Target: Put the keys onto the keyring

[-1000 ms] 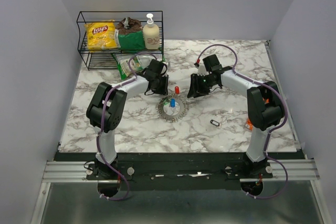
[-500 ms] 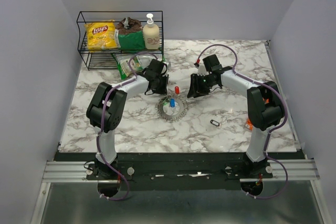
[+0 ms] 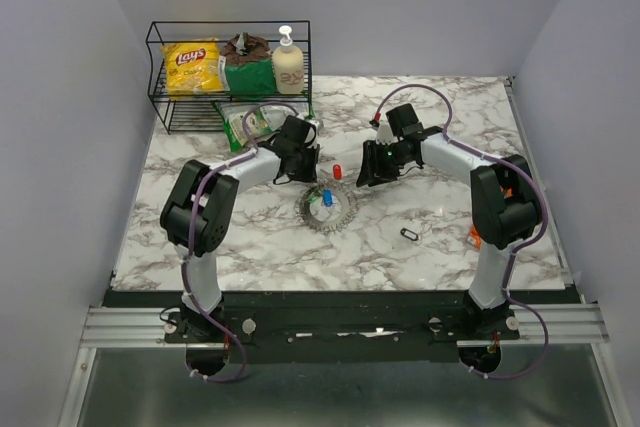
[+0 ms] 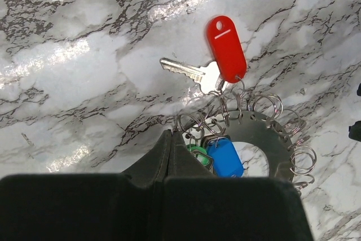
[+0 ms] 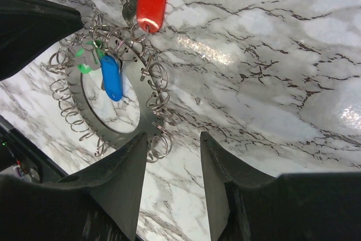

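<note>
The keyring is a flat metal disc with several small split rings round its rim; it also shows in the left wrist view and the right wrist view. A red-tagged key lies at its far edge, hooked to a rim ring. The blue tag and green tag lie over the disc's hole. My left gripper is shut, with its tips at the disc's rim beside the green tag and the thin rim pinched between them. My right gripper is open and empty over the disc's other edge.
A wire rack at the back left holds a chips bag, a green packet and a soap bottle. Another green packet lies in front of it. A small black clip lies on the marble to the right of the disc.
My left arm has shifted very slightly to the left. The disc, the keys and the right arm look unchanged.
</note>
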Robot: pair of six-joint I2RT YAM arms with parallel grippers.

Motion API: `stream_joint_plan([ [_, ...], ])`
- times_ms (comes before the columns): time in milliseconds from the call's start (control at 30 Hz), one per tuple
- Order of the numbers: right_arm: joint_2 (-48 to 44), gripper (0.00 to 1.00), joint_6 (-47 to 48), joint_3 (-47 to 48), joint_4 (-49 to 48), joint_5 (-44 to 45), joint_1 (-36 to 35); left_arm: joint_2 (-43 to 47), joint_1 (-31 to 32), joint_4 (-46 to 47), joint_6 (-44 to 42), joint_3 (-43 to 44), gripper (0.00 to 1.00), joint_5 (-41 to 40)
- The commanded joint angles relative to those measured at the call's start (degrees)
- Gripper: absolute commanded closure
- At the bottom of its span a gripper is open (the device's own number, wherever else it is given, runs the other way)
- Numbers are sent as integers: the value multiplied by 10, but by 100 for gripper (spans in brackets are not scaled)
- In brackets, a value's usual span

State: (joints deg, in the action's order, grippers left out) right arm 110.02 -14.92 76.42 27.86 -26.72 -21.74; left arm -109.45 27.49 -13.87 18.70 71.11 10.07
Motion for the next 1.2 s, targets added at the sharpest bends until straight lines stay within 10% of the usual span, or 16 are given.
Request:
stream_joint_plan([
  [0,-10,49,4,-4,-11,-14,2,33,3,21,-10,-13,100,17],
  [300,-48,46,8,-5,-12,-18,2,93,4,31,-32,-19,100,53],
  [867,-194,0,17,-31,-34,-32,2,216,27,-26,-99,-6,100,122],
  [1167,-252,0,19,-83,-108,-97,2,224,40,-74,-132,-26,100,131],
])
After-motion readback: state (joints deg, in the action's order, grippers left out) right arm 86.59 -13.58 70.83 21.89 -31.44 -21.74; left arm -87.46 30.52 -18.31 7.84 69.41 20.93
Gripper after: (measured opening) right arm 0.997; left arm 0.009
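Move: The left hand already pinches the far-left edge of the keyring, whose middle lies about 6 cm back and 3 cm to its right, a centimetre lower. From the left hand the blue tag is some 4 cm back and 2 cm right, the red tag about 3 cm ahead and 4 cm right. From the right hand, half open, the keyring's middle is roughly 6 cm back, 7 cm left and 3 cm below; the loose black tag lies 13 cm back and 10 cm right. Straight up first, then also easing back, the left hand raises the keyring about 14 cm by its pinched edge, fingers staying shut while they swing to point farther forward and the hand turns some 20 degrees clockwise. Just after it starts, the right hand rises about as far, empty, opening wide and tipping its fingers up and forward. ##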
